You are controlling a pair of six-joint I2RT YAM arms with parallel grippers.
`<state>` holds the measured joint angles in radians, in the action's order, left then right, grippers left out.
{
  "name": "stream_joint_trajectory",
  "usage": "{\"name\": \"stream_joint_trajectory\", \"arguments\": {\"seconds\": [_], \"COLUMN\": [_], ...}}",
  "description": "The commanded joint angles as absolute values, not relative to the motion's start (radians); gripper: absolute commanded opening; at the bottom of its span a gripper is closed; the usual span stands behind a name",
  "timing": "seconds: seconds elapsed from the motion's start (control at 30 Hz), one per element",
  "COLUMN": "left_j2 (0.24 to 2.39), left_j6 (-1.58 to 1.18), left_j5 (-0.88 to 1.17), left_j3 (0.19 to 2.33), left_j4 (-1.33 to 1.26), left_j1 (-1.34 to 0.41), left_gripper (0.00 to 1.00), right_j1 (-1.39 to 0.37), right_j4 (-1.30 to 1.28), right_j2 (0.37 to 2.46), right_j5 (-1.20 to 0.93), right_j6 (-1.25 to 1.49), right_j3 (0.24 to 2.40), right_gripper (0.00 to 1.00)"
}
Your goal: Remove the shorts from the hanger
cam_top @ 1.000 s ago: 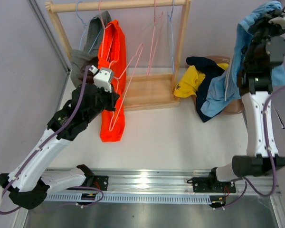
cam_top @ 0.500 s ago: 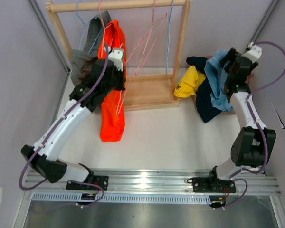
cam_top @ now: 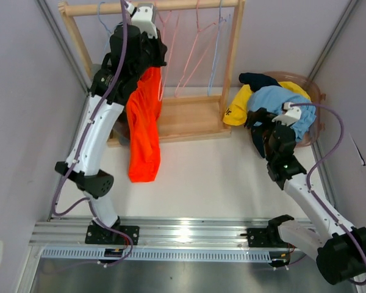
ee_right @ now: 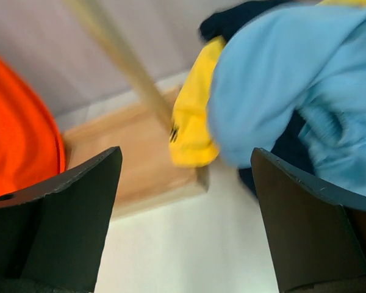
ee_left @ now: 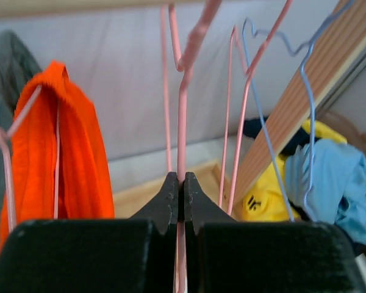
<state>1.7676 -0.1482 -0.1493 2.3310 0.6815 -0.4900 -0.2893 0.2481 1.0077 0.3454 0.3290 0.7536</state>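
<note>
My left gripper point(cam_top: 160, 54) is raised to the wooden rod point(cam_top: 189, 5), shut on the neck of an empty pink hanger point(ee_left: 183, 110); its jaws point(ee_left: 182, 178) pinch the wire. The orange shorts point(cam_top: 143, 122) hang from another hanger just left of it, also seen as orange shorts point(ee_left: 67, 152). The grey shorts point(ee_left: 0, 122) hang at the far left, mostly hidden by the arm from above. My right gripper point(cam_top: 259, 122) stands open and empty, low beside the pile. The light blue shorts point(cam_top: 277, 101) lie on top of the yellow shorts point(cam_top: 238, 107) and navy shorts point(cam_top: 256, 79).
The rack's wooden base point(cam_top: 189, 119) and right post point(cam_top: 233, 55) stand between the arms. Several bare pink and blue hangers point(cam_top: 198, 55) dangle from the rod. A brown basket point(cam_top: 314, 91) holds the pile. Walls close in on both sides.
The right gripper opened, dropped the light blue shorts onto the pile and came down low. The left arm lifted the pink hanger from beside the orange shorts up to the rod.
</note>
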Motion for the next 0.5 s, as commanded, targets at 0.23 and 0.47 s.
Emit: {"name": "stream_joint_trajectory", "arguments": {"seconds": [0.23, 0.47], "left_j2": [1.957, 2.048], "left_j6": [-0.206, -0.256], "left_j5": [-0.08, -0.057], "left_j3": [2.491, 2.539], "left_j4": [0.522, 0.472], "left_j1": [-0.426, -0.4], "left_gripper": [0.0, 0.0], "right_j1": [-0.569, -0.6], "right_j4": [0.255, 0.239], "right_j2": [0.927, 0.878], "right_j5": [0.486, 0.5], "right_j6": [0.292, 0.279], "right_j3": [0.609, 0.575], "right_gripper": [0.92, 0.92]}}
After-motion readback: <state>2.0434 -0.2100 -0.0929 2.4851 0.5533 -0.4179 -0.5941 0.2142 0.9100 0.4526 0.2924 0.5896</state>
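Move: The rail crosses about 6 cm ahead of the left hand and some 10 cm above it. From that hand, the nearest empty pink hanger on the rail is about 9 cm to the right and 6 ahead, while the orange shorts' middle is roughly 7 cm left, 3 ahead and 18 below. From the open right hand, the orange shorts lie about 40 cm left, 9 ahead and 4 below; the light blue shorts, some 10 ahead, 7 right and 18 below. Still pinching the freed pink hanger in its shut fingers, the left hand rises a little, then pushes forward about 9 cm in under the rail while sinking, carrying the hanger's hook to the rail. The wide-open right hand swings some 7 cm left from the basket pile towards the orange shorts, dropping and drawing back about 5 cm, its wrist turning slightly counter-clockwise. ##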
